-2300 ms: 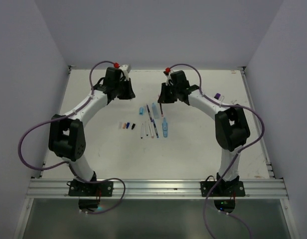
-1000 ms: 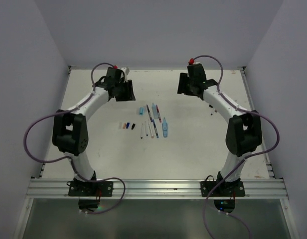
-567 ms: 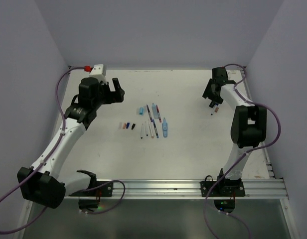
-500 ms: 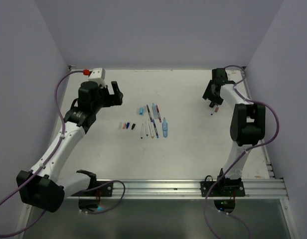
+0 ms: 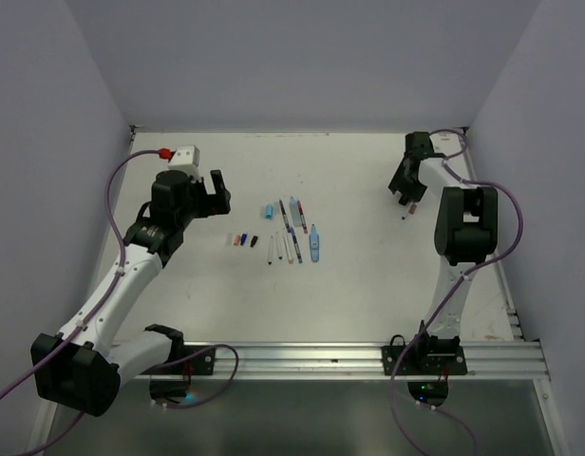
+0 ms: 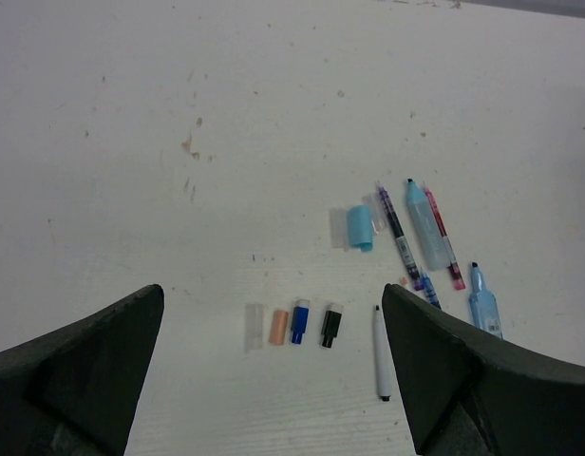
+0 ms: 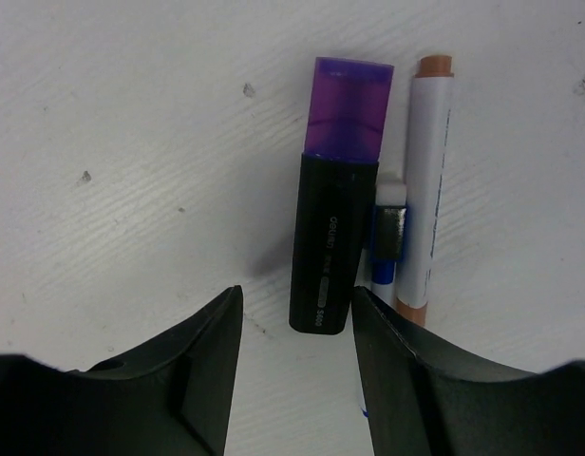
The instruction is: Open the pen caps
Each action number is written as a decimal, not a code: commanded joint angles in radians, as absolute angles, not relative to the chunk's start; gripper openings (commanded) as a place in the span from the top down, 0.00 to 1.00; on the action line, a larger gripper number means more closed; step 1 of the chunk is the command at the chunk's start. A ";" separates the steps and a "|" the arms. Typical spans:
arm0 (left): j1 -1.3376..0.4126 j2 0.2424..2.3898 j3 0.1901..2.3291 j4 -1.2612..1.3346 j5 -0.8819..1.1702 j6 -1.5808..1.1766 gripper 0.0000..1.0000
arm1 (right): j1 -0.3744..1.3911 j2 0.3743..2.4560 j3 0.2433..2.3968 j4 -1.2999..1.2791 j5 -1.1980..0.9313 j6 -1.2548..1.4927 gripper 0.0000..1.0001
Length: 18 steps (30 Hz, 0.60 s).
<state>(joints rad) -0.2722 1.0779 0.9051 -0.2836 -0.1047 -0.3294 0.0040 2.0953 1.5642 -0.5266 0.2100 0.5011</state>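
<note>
A row of loose pen caps lies on the white table: clear [image 6: 254, 326], orange [image 6: 278, 326], blue [image 6: 299, 323] and black [image 6: 330, 325], with a light-blue cap [image 6: 360, 228] farther off. Uncapped pens [image 6: 427, 228] lie to their right, a white one [image 6: 381, 351] nearest. My left gripper [image 6: 273, 380] hangs open above and short of the caps [image 5: 243, 238], holding nothing. At the far right, my right gripper [image 7: 294, 302] is open, its fingers on either side of the near end of a black highlighter [image 7: 335, 247] with a purple cap [image 7: 349, 104], not touching it. Beside it lie a white pen with an orange cap [image 7: 427, 190] and a blue-clipped pen [image 7: 387, 242].
The table [image 5: 368, 275] is walled at the back and on both sides. A metal rail [image 5: 292, 359] runs along the near edge. The pen group [image 5: 292, 233] sits mid-table; the right gripper [image 5: 404, 196] works close to the right edge.
The left arm has swung up and to the left, its jaws opening wide. The right arm has moved out to the far right and lowered over the capped pens, its jaws narrowing.
</note>
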 commanded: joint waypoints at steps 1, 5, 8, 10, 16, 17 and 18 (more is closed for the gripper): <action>-0.265 1.066 0.907 -0.218 -0.109 -0.327 0.00 | 0.005 2.124 1.621 -0.523 0.196 0.526 0.47; -0.265 1.072 0.907 -0.219 -0.107 -0.325 0.00 | -0.026 2.154 1.640 -0.528 0.189 0.531 0.48; -0.265 1.074 0.907 -0.219 -0.103 -0.325 0.00 | -0.028 2.172 1.647 -0.534 0.187 0.525 0.51; -0.265 1.077 0.907 -0.218 -0.095 -0.328 0.00 | -0.026 2.180 1.647 -0.543 0.183 0.522 0.52; -0.265 1.088 0.910 -0.204 -0.048 -0.339 0.00 | -0.023 2.175 1.614 -0.534 0.151 0.500 0.76; -0.265 1.088 0.910 -0.198 -0.040 -0.344 0.00 | -0.021 2.169 1.603 -0.529 0.138 0.497 0.84; -0.265 1.088 0.910 -0.195 -0.032 -0.347 0.00 | -0.009 2.149 1.580 -0.522 0.126 0.486 0.87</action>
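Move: The purple-capped black highlighter has its middle some 4 cm ahead of the right hand, 3 cm to its right and 2 cm below; its near end is almost under the open fingers. The blue marker lies about level with the right hand and 3 cm to its right, the orange-tipped white marker roughly 3 cm ahead and 6 cm right. From the left hand the highlighter lies about 18 cm ahead, 54 cm right and 20 cm below. The right fingers pinch the highlighter by the near part of its black barrel, one on each side, narrowing from about half open to about a third. Before that the hand eases forward and down over the barrel, a bit over 1 cm each way, and edges slightly right, with its tilt nearly unchanged. ##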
